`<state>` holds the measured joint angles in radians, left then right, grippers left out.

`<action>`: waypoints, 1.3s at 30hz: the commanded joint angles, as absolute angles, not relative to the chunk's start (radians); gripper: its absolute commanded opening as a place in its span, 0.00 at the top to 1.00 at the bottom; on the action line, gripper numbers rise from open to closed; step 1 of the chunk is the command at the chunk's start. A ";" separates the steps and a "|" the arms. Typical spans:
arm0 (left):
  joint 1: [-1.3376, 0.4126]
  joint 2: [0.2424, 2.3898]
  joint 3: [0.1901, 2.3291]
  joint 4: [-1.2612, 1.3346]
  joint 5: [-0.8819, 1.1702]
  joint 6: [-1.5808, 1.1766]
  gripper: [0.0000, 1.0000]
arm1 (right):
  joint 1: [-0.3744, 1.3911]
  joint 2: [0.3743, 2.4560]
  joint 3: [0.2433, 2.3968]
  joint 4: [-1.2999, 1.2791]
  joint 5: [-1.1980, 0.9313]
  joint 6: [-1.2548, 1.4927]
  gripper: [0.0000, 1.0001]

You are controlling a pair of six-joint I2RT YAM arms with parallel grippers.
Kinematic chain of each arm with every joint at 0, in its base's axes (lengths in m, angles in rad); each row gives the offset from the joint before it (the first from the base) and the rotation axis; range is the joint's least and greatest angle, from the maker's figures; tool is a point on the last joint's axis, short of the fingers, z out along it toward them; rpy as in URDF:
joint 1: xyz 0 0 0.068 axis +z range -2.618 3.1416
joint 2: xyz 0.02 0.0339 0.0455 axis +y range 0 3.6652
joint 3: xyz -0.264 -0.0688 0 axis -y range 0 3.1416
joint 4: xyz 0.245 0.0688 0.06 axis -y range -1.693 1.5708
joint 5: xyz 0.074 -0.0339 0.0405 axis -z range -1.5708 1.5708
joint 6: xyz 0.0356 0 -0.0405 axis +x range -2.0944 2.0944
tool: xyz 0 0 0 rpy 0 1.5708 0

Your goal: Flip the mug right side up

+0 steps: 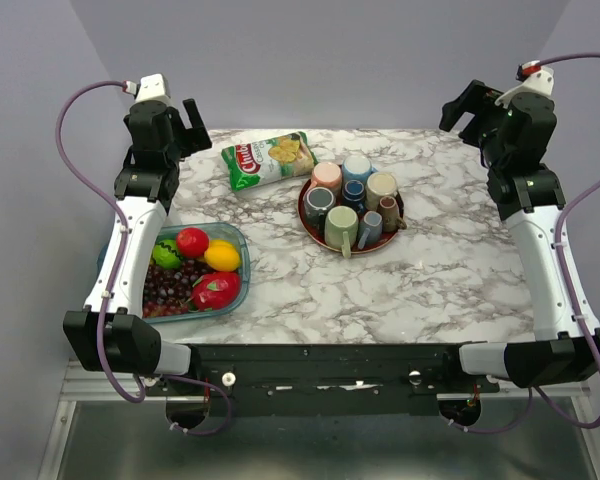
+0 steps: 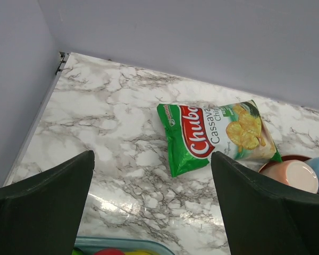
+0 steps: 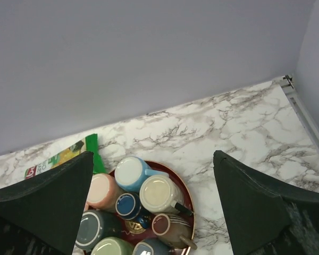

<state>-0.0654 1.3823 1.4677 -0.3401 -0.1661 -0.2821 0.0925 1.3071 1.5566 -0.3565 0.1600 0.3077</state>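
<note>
Several mugs stand upside down, packed together on a dark red round tray [image 1: 302, 212] at the table's middle. Among them are a pink mug [image 1: 327, 177], a light blue mug [image 1: 357, 167], a cream mug [image 1: 381, 187] and a green mug [image 1: 341, 227]. The right wrist view shows the tray's rim [image 3: 189, 197] and the light blue [image 3: 130, 173], cream [image 3: 160, 194] and pink [image 3: 101, 190] mugs, bases up. My left gripper [image 1: 192, 122] is open and empty, raised over the far left. My right gripper [image 1: 462, 108] is open and empty, raised over the far right.
A green chips bag [image 1: 270, 158] lies left of the tray, also in the left wrist view [image 2: 218, 135]. A clear container [image 1: 242, 250] of fruit sits at the near left. The walls stand close behind and beside the table.
</note>
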 commanded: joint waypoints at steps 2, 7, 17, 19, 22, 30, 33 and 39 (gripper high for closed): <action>-0.054 1.393 1.500 -0.382 -0.276 -0.383 0.01 | 0.081 1.295 1.554 -0.390 0.180 0.382 0.00; -0.025 1.391 1.508 -0.431 -0.232 -0.427 0.01 | 0.066 1.289 1.545 -0.390 0.095 0.379 0.00; -0.020 1.230 1.199 -0.144 0.051 -0.333 0.01 | 0.089 1.313 1.462 -0.394 -0.161 0.331 0.00; -0.032 1.262 1.219 -0.198 0.161 -0.301 0.01 | 0.112 1.315 1.444 -0.399 -0.155 0.336 0.00; -0.127 1.302 1.264 -0.285 0.143 -0.284 0.01 | 0.150 1.334 1.428 -0.416 -0.149 0.333 0.00; -0.478 1.374 1.313 -0.394 -0.062 -0.406 0.01 | 0.179 1.351 1.355 -0.449 -0.074 0.368 0.02; -0.569 1.448 1.379 -0.523 -0.156 -0.527 0.01 | 0.178 1.345 1.341 -0.489 0.030 0.402 0.02; -0.724 1.632 1.525 -0.643 -0.284 -0.617 0.01 | 0.178 1.341 1.350 -0.594 0.207 0.475 0.02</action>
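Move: The green mug, upside down at the tray's front edge, lies about 30 cm right of the left hand, 8 cm back and 30 cm below. From the right hand it is some 23 cm left, 6 cm back and 37 cm down. The dark grey mug stands about 6 cm left of the green mug and 6 cm farther out; the small blue-grey mug is about 7 cm to its right, level with it. Both hands head for the tray of upturned mugs, open and touching nothing. The left first dips back and down, then sweeps quickly right, about 25 cm in all, sinking 12 cm and drawing back while turning clockwise and tipping down. The right sinks some 14 cm, swinging left before easing partly back, and tips down over 20 degrees. ##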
